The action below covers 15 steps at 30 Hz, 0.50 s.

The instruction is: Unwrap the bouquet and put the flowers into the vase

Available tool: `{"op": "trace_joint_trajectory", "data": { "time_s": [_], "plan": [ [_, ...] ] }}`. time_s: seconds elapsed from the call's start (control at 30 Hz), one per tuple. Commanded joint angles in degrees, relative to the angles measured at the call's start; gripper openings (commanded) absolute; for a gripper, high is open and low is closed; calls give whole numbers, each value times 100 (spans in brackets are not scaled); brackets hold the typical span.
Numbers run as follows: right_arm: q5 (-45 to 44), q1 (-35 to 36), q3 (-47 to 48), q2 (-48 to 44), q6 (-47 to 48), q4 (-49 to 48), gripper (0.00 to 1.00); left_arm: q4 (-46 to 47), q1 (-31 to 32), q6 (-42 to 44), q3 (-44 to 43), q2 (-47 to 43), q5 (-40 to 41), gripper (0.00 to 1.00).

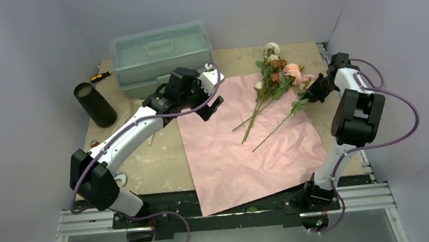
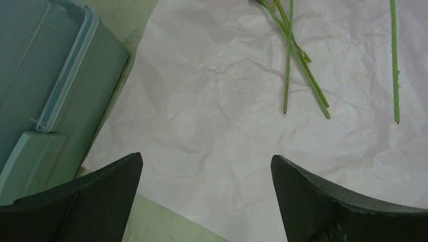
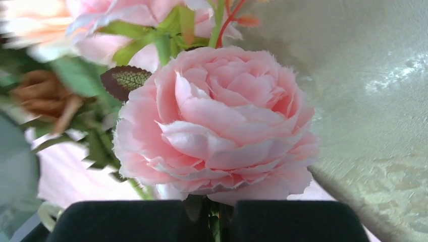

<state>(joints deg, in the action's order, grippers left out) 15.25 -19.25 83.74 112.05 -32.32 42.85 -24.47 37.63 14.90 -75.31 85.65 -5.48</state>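
The bouquet lies opened out: its crinkled paper [image 1: 244,147] is spread flat, pink side up, with the flowers [image 1: 275,72] lying across its far right corner. Their green stems [image 2: 303,65] point toward the middle of the sheet. My right gripper [image 1: 314,93] is shut on the stem of a pink rose [image 3: 217,121], just under its head, and the jaws [image 3: 217,217] pinch that stem. My left gripper [image 1: 214,94] hangs open over the paper's far left edge [image 2: 207,166], holding nothing. The black vase [image 1: 94,104] stands upright at the far left.
A pale green toolbox [image 1: 162,55] sits at the back, close to my left gripper and visible beside it [image 2: 45,75]. A yellow-handled screwdriver [image 1: 100,77] lies between the toolbox and the vase. Grey walls close in the table on three sides.
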Motion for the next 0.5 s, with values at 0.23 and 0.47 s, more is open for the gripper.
{"op": "trace_joint_trajectory", "data": {
  "time_s": [0.23,0.47],
  "plan": [
    [3944,73,-111,-2126,665,-1726,0,191,-1302,-1914,-1224,120,-2897,100],
    [5180,1080,-323,-3141,-1,-4048,0,1756,-1700,-3693,-1257,140,-4625,94]
  ]
}}
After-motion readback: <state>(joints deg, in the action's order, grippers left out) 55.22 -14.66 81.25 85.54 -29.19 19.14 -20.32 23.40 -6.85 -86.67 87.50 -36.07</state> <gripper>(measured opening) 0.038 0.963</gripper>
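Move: The pink rose is already pinched under its bloom by the right hand. The open left gripper, which it is being taken towards, lies about 33 cm to that hand's left, 7 cm back and 16 cm above; the other flowers centre some 13 cm left and 5 cm ahead, 3 cm lower. From the left hand, the rose's stem is roughly 22 cm right, level fore and aft, 18 cm below; the toolbox sits about 23 cm ahead, 15 cm left, 13 cm lower. The pink rose is swept quickly upward, some 26 cm, and about 12 cm to the left, the right fingers keeping their pinch while the wrist swings them from pointing down to roughly level, forward and left. The left hand stays open and rises about 10 cm, easing forward and left before drawing partly back, its fingers tilting up to point more towards the right hand. ##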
